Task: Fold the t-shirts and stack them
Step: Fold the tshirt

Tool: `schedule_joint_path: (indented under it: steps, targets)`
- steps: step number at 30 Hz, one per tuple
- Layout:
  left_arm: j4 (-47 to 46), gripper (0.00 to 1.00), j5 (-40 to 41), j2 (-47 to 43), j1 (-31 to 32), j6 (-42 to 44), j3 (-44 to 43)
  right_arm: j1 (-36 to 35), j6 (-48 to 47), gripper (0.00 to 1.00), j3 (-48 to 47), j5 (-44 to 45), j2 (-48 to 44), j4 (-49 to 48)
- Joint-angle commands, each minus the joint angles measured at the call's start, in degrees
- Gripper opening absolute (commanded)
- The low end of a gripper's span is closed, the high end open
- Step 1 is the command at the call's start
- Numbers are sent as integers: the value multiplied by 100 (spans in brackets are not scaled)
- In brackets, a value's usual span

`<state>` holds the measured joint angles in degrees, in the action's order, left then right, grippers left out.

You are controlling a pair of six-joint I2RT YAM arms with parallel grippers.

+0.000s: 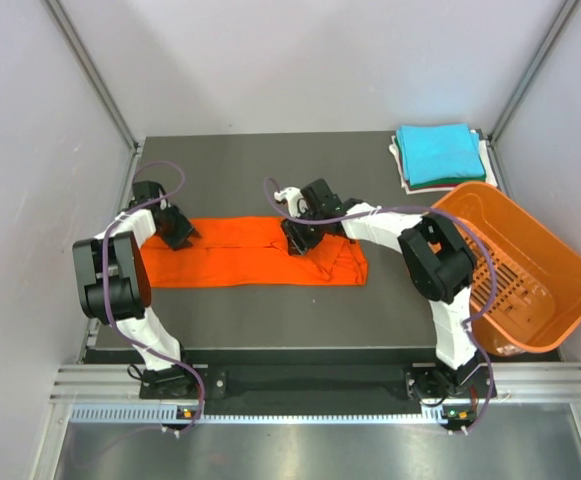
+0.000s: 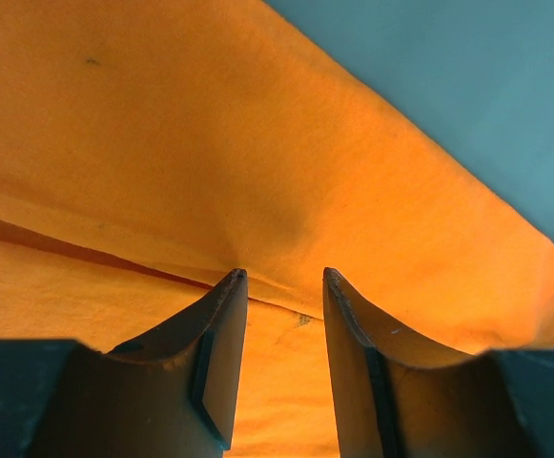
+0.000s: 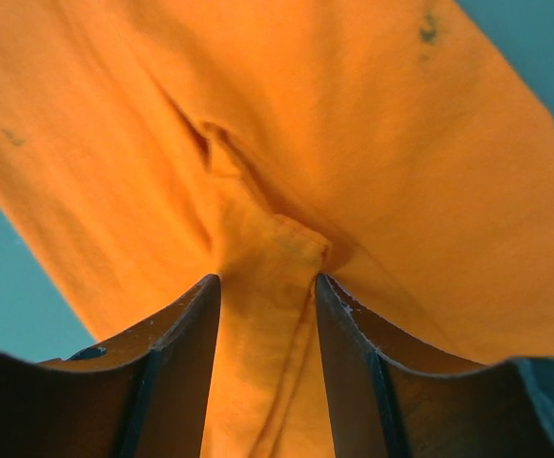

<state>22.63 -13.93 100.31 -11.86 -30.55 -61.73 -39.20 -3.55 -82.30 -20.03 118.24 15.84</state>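
Note:
A bright orange t-shirt [image 1: 240, 262] lies folded into a long strip across the dark table [image 1: 270, 165]. My left gripper [image 1: 178, 238] is down on the strip's left end, near its far edge. In the left wrist view its jaws [image 2: 283, 275] stand apart over flat orange cloth [image 2: 210, 143] with a fold line at the tips. My right gripper [image 1: 298, 243] is down on the strip right of its middle. In the right wrist view its jaws stand open over a raised ridge of the orange cloth [image 3: 305, 124]. A turquoise folded t-shirt [image 1: 438, 152] tops a stack at the back right.
A rigid orange slotted basket [image 1: 530, 270] sits tilted off the table's right edge, close to the right arm. White and dark cloth edges [image 1: 401, 165] show under the turquoise shirt. Bare table lies behind and in front of the strip.

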Motion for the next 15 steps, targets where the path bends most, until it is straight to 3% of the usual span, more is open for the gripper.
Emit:
schedule_joint_path:
  steps: [1, 15]
  targets:
    - [-189, 43, 13, 41, -10, -30, -128, -202, 74, 45, 56, -185, -564, -160]
    - [-189, 43, 31, 67, -10, -39, -163, -765, 575, 44, 645, -379, -1338, -336]
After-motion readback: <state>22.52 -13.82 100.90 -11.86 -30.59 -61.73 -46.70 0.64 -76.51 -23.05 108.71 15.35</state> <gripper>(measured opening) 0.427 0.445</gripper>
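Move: The near long edge of the orange t-shirt, which the right hand makes for, lies about 9 cm back, some 4 cm to the left and roughly 3 cm below it. From the same hand, the folded-over flap is centred about 3 cm back and 6 cm to the right, and the shirt's right end about 4 cm back and 18 cm to the right, both 2 or 3 cm lower. The left hand has that same stretch of near edge about 11 cm back and 20 cm to its right, some 3 cm below. The right hand comes up off the folded flap and sweeps back towards the robot over the shirt to its near edge, about 7 cm back with some 3 cm to the left, rising about 4 cm as it goes and gathering speed after a slow start. Its fingers stay about half open and empty, still slanting down to the left, and the wrist swings only some 5 degrees counter-clockwise. ##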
